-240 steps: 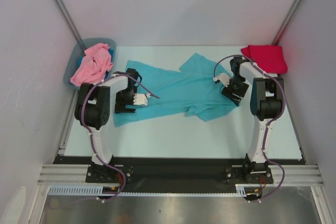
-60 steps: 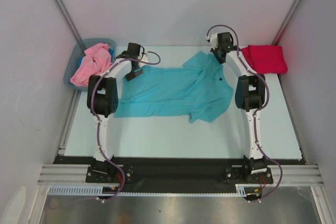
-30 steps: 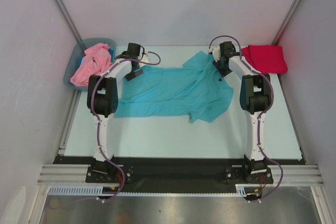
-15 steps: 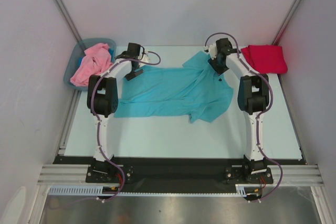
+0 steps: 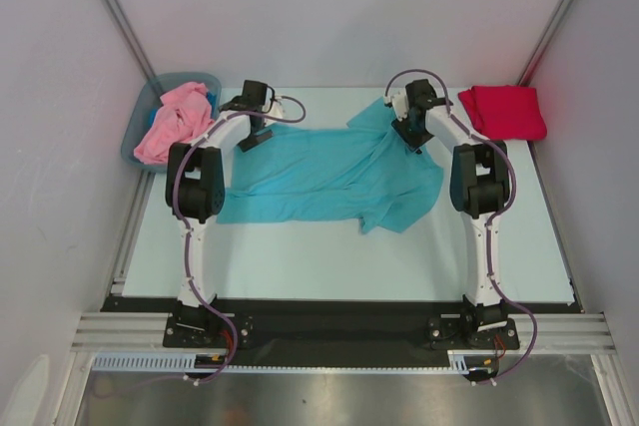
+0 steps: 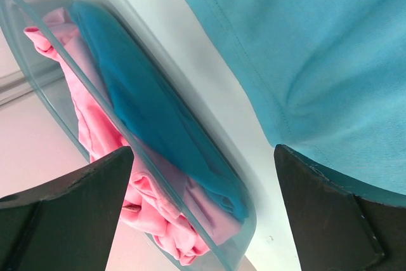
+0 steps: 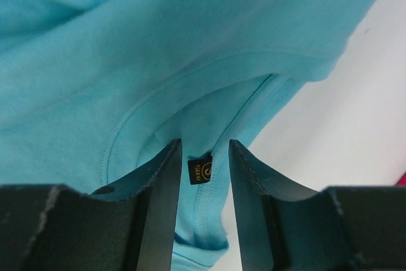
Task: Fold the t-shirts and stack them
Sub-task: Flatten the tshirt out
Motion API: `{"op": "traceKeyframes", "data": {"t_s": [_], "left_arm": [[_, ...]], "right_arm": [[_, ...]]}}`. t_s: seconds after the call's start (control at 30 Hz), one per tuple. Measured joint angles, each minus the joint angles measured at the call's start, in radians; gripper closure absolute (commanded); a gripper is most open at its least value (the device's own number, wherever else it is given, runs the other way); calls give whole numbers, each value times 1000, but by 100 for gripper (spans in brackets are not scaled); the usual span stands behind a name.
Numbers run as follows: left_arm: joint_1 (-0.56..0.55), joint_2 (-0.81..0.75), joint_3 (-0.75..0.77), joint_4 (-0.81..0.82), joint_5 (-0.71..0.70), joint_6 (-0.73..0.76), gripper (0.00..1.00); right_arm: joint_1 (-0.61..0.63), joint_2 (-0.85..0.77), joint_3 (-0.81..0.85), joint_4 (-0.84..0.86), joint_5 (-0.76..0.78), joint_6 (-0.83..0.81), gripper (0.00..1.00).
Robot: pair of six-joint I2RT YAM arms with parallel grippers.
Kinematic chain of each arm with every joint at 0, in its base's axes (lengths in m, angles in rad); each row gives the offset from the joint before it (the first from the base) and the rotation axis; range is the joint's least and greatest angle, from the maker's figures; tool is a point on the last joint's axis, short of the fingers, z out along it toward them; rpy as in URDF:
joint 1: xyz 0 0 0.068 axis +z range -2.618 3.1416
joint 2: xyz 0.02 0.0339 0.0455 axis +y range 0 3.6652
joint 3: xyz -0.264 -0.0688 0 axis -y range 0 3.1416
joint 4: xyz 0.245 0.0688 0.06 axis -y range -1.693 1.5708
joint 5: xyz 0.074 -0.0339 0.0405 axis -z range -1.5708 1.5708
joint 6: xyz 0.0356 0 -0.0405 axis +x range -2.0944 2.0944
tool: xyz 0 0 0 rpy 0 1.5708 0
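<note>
A teal t-shirt (image 5: 329,172) lies spread flat across the middle of the table. My right gripper (image 5: 410,137) is over its collar at the far right. In the right wrist view the jaws (image 7: 205,147) stand a little apart, astride the collar (image 7: 216,125) and its black size label (image 7: 200,171), not pinching the cloth. My left gripper (image 5: 257,135) hovers wide open at the shirt's far left corner (image 6: 304,61), nothing between its fingers (image 6: 95,188). A folded red t-shirt (image 5: 504,110) rests at the far right. A crumpled pink t-shirt (image 5: 175,122) fills the bin.
The grey-blue plastic bin (image 5: 134,137) stands at the far left edge; through its clear wall (image 6: 209,220) I see pink cloth (image 6: 95,125) and a darker blue cloth (image 6: 146,112). White table surface (image 5: 319,256) shows in front of the shirt.
My right gripper has shifted slightly left along the collar and its jaws have partly closed. The left arm has risen and moved back, and the teal shirt has shifted; the other shirts have not moved.
</note>
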Motion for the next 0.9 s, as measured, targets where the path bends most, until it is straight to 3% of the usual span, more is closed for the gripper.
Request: {"op": "traceKeyframes", "data": {"t_s": [0.9], "left_arm": [[0,0,5,5,-2,3,0]], "right_arm": [[-130,-114,-235,135,47,-45,60]]}}
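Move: The blue t-shirt's collar with its small black tag lies almost directly under the right hand, about 1 cm back and 2 cm below the fingertips. The far sleeve is some 11 cm to the hand's left and 8 cm ahead; the folded red shirt lies roughly 26 cm to its right and 8 cm farther out. From the left hand, the tag is about 46 cm to the right, 2 cm back and 6 cm down. The blue t-shirt's collar is pressed down beside its tag and dragged to the robot's right by the part-open right fingers: the hand first sinks barely a centimetre onto the cloth, then gathers speed sideways for about 8 cm, easing back some 2 cm, towards the red shirt's side. The hand turns slightly clockwise, with its fingers neither opening nor closing. ##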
